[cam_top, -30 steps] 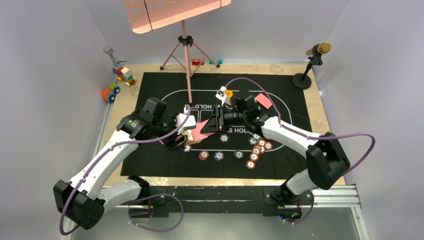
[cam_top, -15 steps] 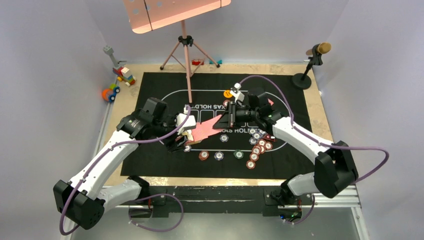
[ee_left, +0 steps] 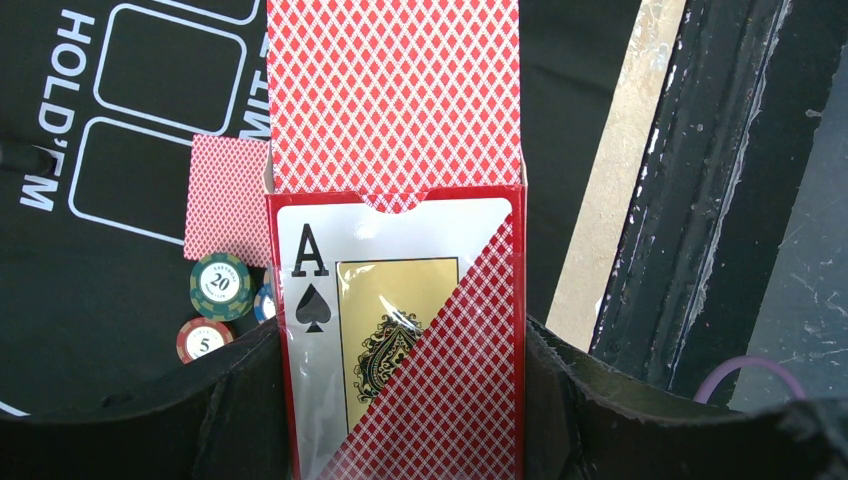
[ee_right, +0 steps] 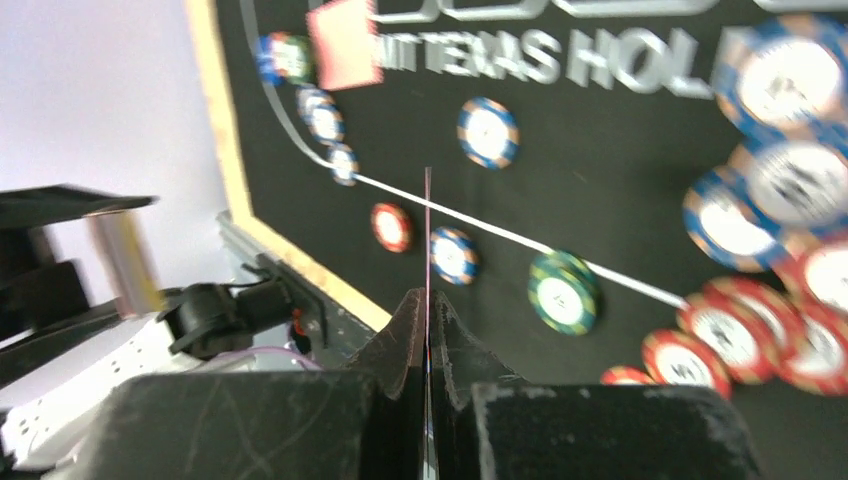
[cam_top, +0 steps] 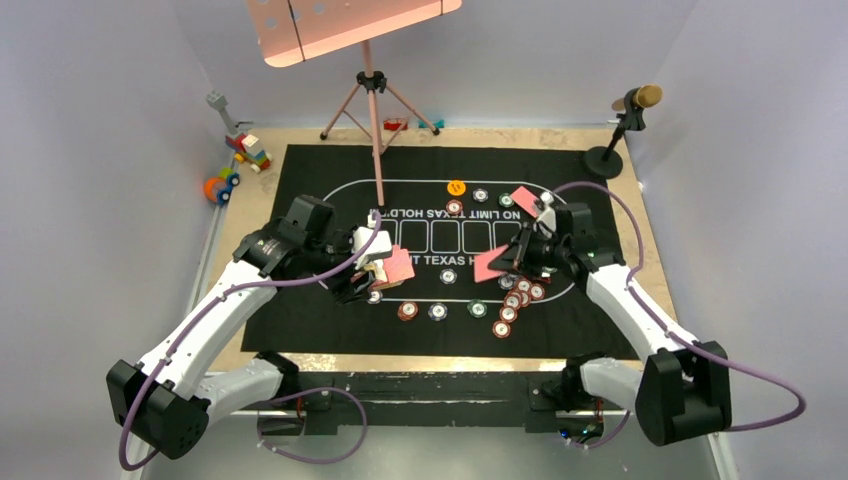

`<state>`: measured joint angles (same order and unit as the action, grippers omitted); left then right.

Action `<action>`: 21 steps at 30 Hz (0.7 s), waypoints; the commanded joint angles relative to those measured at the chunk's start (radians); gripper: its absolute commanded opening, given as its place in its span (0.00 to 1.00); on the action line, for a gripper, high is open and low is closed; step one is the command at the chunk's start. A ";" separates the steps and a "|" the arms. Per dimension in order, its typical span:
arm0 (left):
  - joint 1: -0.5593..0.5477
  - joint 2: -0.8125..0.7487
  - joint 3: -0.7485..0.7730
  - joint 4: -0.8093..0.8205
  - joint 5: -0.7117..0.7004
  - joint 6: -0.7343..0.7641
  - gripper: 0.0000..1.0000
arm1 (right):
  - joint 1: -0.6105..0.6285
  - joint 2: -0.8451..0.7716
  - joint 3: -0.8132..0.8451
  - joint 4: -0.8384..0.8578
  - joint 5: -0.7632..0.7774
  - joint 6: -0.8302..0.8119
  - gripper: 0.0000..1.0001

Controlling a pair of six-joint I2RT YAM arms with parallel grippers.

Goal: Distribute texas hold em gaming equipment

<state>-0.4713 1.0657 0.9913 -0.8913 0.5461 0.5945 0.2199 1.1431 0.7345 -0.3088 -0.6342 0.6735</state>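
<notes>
My left gripper is shut on the red card box, held above the mat's left part. The box is open and red-backed cards stick out of its top. Further right, my right gripper is shut on one playing card, seen edge-on in the right wrist view. It hangs over the mat, left of a cluster of red chips. Another card lies at the back of the mat by an orange button disc and several chips.
Three chips lie in a row along the near line of the black felt mat. A tripod stand rises at the back, a microphone at the back right, toy blocks at the back left.
My right gripper has drawn a card out of the box and carried it to the right, its jaws closing on it. The left arm has stayed still.
</notes>
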 commanded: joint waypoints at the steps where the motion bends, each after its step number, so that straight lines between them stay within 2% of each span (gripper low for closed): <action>1: 0.002 -0.019 0.043 0.034 0.040 -0.004 0.09 | -0.051 -0.068 -0.112 -0.054 0.136 0.025 0.00; 7: 0.002 -0.018 0.044 0.031 0.040 -0.004 0.09 | -0.113 -0.159 -0.221 -0.065 0.290 0.122 0.00; 14: 0.002 -0.022 0.040 0.031 0.040 -0.004 0.09 | -0.180 -0.140 -0.231 -0.127 0.379 0.105 0.01; 16: 0.002 -0.024 0.038 0.031 0.039 -0.004 0.09 | -0.190 -0.118 -0.232 -0.131 0.386 0.102 0.11; 21: 0.002 -0.025 0.038 0.028 0.037 -0.003 0.09 | -0.194 -0.076 -0.215 -0.166 0.412 0.093 0.46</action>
<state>-0.4713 1.0657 0.9913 -0.8917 0.5461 0.5945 0.0315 1.0512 0.5060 -0.4328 -0.2749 0.7715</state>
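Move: Over the mat to the right, the red chips lie about 5 cm to the right of the right hand, level with it in reach and some 14 cm below; its shut fingers already hold a playing card. The blue chips are about 4 cm ahead and 2 cm right, the triangular marker 4 cm ahead and 8 cm right. A green stack is 5 cm back and 5 cm left. From the left hand the red chips are 6 cm ahead, roughly 38 cm right, 16 cm down. Sweeping down and to the right, about 10 cm each way, the right hand carries the playing card over towards the red chips; it sinks fast at first, then mostly slides right before sinking again. The wrist turns clockwise nearly 30 degrees and tips its fingers further down, and near the end they part to about a third open to let the card go. The left hand stays put, keeping its grip on the card box. ##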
